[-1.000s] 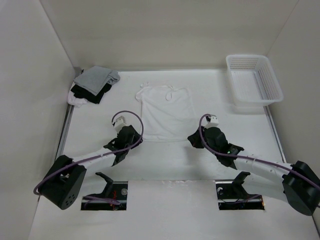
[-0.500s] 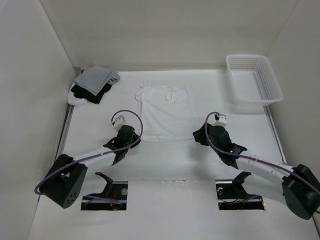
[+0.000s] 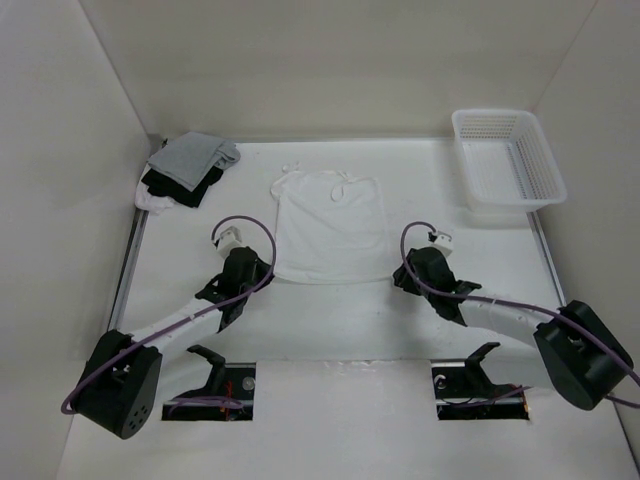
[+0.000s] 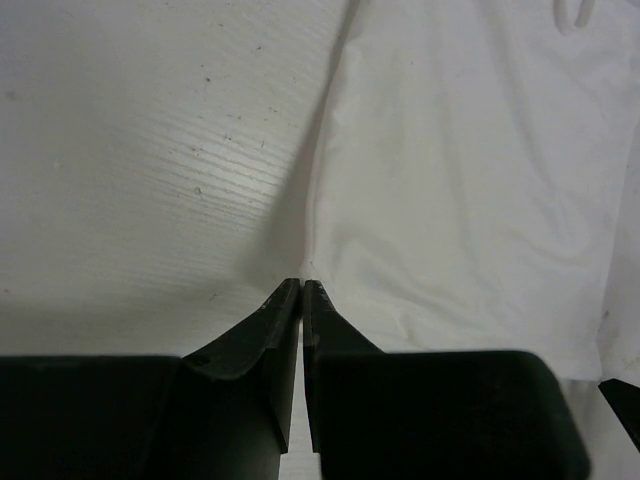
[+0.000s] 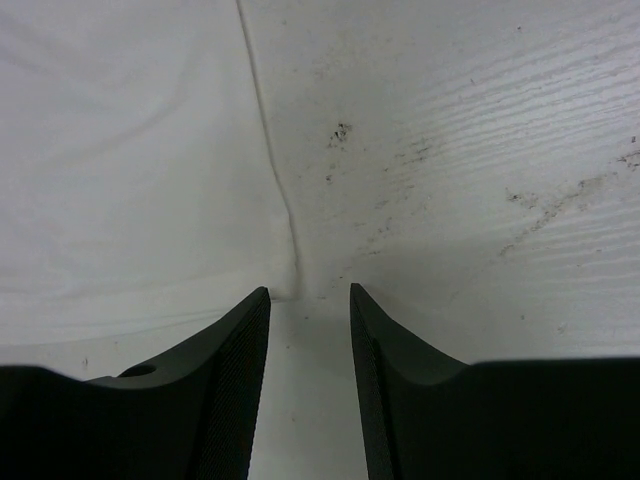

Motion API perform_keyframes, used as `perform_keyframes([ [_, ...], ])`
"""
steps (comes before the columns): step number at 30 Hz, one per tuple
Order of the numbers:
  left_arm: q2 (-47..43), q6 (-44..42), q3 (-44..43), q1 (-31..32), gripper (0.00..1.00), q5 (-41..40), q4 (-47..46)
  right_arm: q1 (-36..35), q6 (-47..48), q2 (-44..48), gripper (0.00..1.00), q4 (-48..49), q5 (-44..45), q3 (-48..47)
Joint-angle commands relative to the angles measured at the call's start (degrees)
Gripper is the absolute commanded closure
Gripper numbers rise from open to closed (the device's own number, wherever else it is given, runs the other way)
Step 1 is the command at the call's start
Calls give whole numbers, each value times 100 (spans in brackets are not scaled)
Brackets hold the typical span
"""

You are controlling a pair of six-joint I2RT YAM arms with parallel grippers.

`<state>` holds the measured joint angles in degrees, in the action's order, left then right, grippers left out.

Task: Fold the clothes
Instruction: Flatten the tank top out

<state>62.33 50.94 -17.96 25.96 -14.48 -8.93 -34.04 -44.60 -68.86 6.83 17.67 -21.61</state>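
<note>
The clothes (image 3: pixel 331 226), a thin white top with string straps at its far end, lie flat in the middle of the table. My left gripper (image 3: pixel 264 270) sits at the bottom-left hem corner. In the left wrist view its jaws (image 4: pixel 302 284) are pressed together on the edge of the clothes (image 4: pixel 470 180), and a shadow runs under that lifted edge. My right gripper (image 3: pixel 399 274) is at the bottom-right corner. In the right wrist view it (image 5: pixel 310 290) stands open, and the corner of the clothes (image 5: pixel 130 150) ends just ahead of the gap.
A white plastic basket (image 3: pixel 508 170) stands at the back right. A pile of grey, black and white garments (image 3: pixel 186 168) lies at the back left. White walls close in the table on three sides.
My left gripper has closed at the bottom-left hem corner, and that corner has shifted slightly left. My right gripper has opened and edged right at the bottom-right corner.
</note>
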Motion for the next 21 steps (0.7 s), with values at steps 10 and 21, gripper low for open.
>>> perform_keyframes([
  [10,-71,-181,90,-95,96,182,-241,69,-181,-365,68,609,-387,-274],
  [21,-124,-163,73,-78,96,191,-250,104,-163,-769,88,740,-396,-511],
])
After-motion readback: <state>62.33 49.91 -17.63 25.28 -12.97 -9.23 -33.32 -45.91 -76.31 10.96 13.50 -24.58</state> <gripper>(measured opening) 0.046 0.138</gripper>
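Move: The tank top's near right corner lies at the right hand's open fingers, about 2 cm left, 1 cm ahead and 1 cm below. From the right hand, the near left corner, still pinched by the left hand, is level and some 23 cm left; the neck drawstring is about 20 cm ahead and 11 cm left. From the left hand, the near right corner is roughly 22 cm right, level, slightly lower. The right hand eases about 2 cm left, 1 cm forward, closing to pinch the corner; the left keeps hold. ##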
